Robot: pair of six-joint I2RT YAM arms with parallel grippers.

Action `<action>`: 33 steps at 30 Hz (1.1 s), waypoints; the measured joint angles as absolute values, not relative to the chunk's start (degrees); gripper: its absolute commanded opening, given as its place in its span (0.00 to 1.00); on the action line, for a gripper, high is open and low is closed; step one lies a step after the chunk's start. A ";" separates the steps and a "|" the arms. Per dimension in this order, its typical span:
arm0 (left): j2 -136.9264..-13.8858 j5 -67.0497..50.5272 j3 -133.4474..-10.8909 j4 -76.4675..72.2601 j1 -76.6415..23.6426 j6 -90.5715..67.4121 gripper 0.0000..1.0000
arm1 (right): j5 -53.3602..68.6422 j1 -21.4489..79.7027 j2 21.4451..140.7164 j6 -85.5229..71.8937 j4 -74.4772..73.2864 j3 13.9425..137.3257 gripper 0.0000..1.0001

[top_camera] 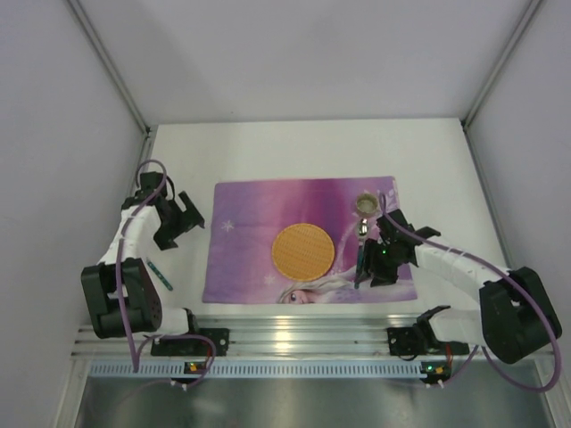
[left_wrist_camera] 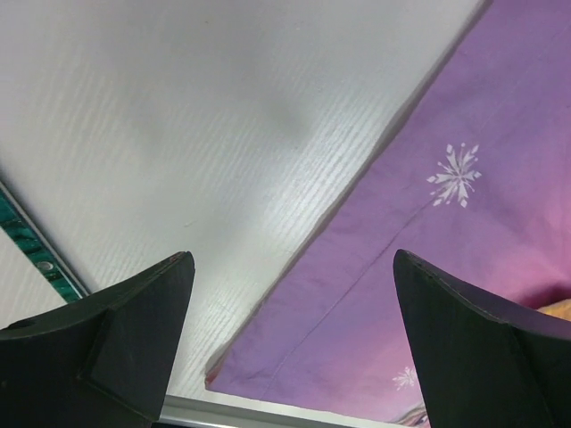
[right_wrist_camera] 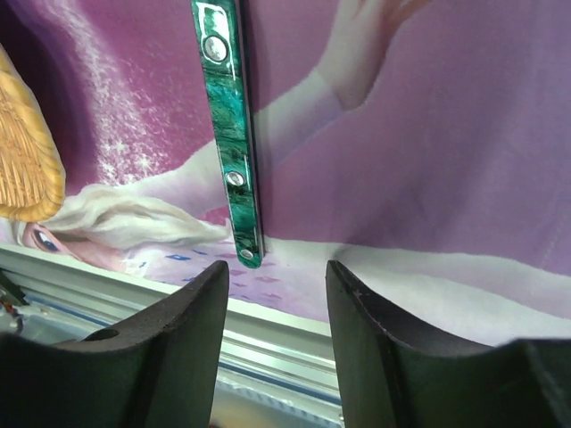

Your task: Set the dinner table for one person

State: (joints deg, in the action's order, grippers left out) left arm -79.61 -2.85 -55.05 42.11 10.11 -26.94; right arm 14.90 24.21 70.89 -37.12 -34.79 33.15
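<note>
The white dinner table (top_camera: pixel 294 147) carries a purple placemat (top_camera: pixel 268 201) with a round orange woven mat (top_camera: pixel 302 251) in its middle. Right of that lies a green-handled utensil (top_camera: pixel 360 257), its handle (right_wrist_camera: pixel 230 134) flat on the placemat. My right gripper (top_camera: pixel 371 270) hovers just past the handle's near end. In the right wrist view this gripper (right_wrist_camera: pixel 277 267) is open, and the handle tip lies beyond the fingers, not between them. My left gripper (top_camera: pixel 183 218) hangs wide open and empty over the placemat's left edge (left_wrist_camera: pixel 375 294).
A small metal cup (top_camera: pixel 367 204) stands at the placemat's far right corner. A second green-handled utensil (top_camera: pixel 161 275) lies on the bare table by the left arm. The aluminium rail (top_camera: pixel 294 337) runs along the near edge; white walls close in both sides.
</note>
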 measured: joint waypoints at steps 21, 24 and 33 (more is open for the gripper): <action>-82.24 22.74 -55.02 48.05 21.78 -30.09 0.93 | 11.44 24.18 71.37 -32.71 -45.12 47.88 0.47; -83.94 22.76 -54.61 47.16 23.68 -30.11 0.92 | 11.70 24.18 73.63 -32.25 -45.78 50.61 0.47; -92.40 18.70 -54.15 43.20 25.56 -31.81 0.67 | 12.16 24.18 79.88 -29.41 -47.05 58.08 0.46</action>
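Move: From the left hand the fork lies about 7 cm back, 13 cm to the left and some 8 cm down; the plate is roughly 35 cm to that hand's right and 6 cm back, on the purple cloth. From the right hand the fork is about 66 cm to the left and 3 cm ahead. The spoon just laid down has its middle 6 cm ahead and 4 cm left of the right hand, with the cup 20 cm ahead and 2 cm left. No grip on the fork yet: the empty left hand swings left and back over it, about 14 cm nearly level, then drops some 5 cm so its fingers straddle the handle, turning about 25 degrees counter-clockwise and starting to close. The right hand, already clear of the spoon and half open, rises some 7 cm and goes as far forward, towards the cup. ##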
